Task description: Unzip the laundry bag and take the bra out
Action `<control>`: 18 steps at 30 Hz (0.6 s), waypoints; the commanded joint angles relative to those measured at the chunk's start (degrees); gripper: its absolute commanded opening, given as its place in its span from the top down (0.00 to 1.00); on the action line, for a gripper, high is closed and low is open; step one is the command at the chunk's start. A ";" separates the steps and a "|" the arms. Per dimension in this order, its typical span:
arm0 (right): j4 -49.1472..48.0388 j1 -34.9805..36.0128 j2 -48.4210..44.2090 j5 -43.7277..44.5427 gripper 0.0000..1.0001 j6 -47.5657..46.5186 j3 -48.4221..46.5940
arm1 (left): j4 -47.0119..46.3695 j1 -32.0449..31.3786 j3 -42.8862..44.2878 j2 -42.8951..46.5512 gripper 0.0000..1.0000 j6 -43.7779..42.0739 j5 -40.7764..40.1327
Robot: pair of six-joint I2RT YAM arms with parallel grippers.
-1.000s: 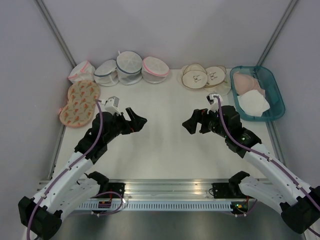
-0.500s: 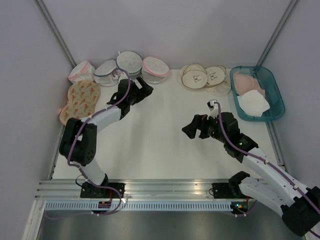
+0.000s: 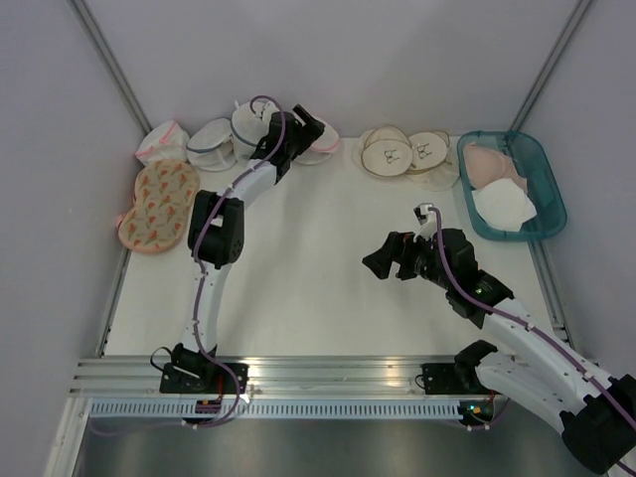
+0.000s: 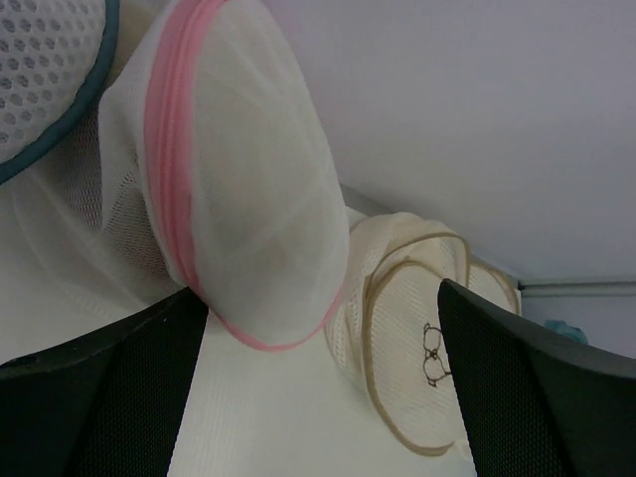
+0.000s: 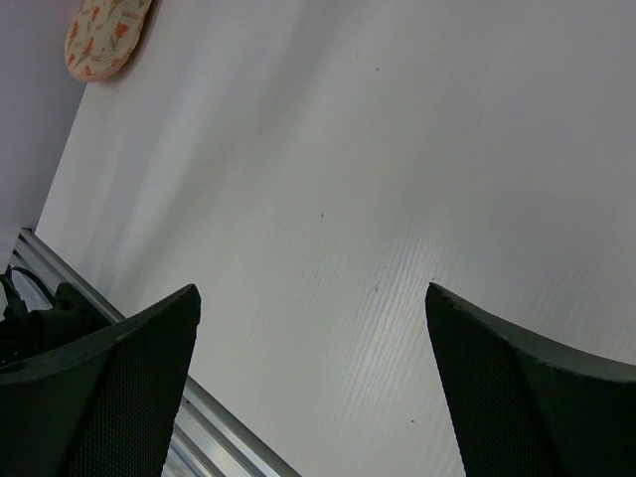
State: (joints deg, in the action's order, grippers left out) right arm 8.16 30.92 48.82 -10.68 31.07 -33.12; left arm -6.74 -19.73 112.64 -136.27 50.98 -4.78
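The laundry bag, a white mesh dome with a pink zipper rim, stands zipped shut at the back of the table. My left gripper is stretched out to it. In the left wrist view the open left gripper has the bag's lower edge between its fingertips, and its left finger is right at the bag's side. The bra is in the teal tray. My right gripper hovers open over bare table at mid right, and the right wrist view shows nothing inside the right gripper.
Two white mesh bags with grey-blue rims and a small pink-edged pouch sit left of the laundry bag. Beige round bags lie to its right. A teal tray at the far right holds pink and white padded pieces. Orange-patterned flat bags lie at the left edge.
My left arm has swung from the middle of the table to the back row, reaching the pink-rimmed bag. The right gripper has drifted slightly nearer. Both grippers stayed open.
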 commanded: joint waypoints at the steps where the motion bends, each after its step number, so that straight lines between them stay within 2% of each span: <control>1: -1.13 0.20 -1.27 0.48 0.02 0.48 -0.19 | 11.73 0.04 8.72 -5.40 0.00 4.91 -2.43; 4: -1.22 0.20 -1.18 0.83 0.02 0.40 -0.01 | 12.72 0.04 8.91 -6.38 0.02 5.53 -3.22; 6: -1.39 0.20 -0.57 0.83 0.02 0.48 -0.10 | 12.55 0.21 9.00 -6.82 0.11 5.01 -2.61; 7: -1.48 0.20 -0.39 0.75 0.02 0.48 -0.27 | 12.28 0.13 8.91 -6.82 0.34 4.13 -2.26; 9: -1.74 0.20 -0.22 0.83 0.02 0.75 -0.19 | 11.58 0.21 8.91 -6.82 0.66 3.51 -0.59; 10: -1.92 0.20 -0.30 0.83 0.02 0.83 -0.10 | 11.58 0.30 8.48 -6.64 0.95 3.60 -0.15; 13: -2.10 0.20 -0.39 1.10 0.02 1.01 0.16 | 8.95 0.30 4.98 -4.45 0.98 3.43 2.92; 15: -2.10 0.20 -0.39 1.45 0.02 1.19 0.17 | 1.85 0.30 0.68 -2.17 0.98 3.34 9.15; 18: -1.66 0.20 -0.56 3.29 0.02 1.01 -0.27 | -3.87 0.56 -8.38 3.01 0.98 3.34 18.11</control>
State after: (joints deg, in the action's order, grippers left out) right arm 8.12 30.92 48.60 -9.72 31.75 -33.10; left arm -3.66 -19.49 109.80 -139.52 54.65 2.79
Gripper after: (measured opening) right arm 0.978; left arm 0.043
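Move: The pink-zipped laundry bag's middle is about 3 cm ahead of the left gripper, 2 cm to its left and some 8 cm below. The blue-rimmed bag stands about 12 cm to the left of it, roughly level in depth. The beige face bags lie some 17 cm to the gripper's right, nearly level with it and about 12 cm below. From the right gripper the laundry bag is about 44 cm ahead, 14 cm left and 10 cm lower. Drop the open left gripper about 7 cm almost straight down onto the laundry bag's pink zip band, tipping the fingers down some 10 degrees. Shut them fully so they pinch the band's near end, then keep the pinch and draw roughly 2 cm back and 1–2 cm to the right, staying low. ##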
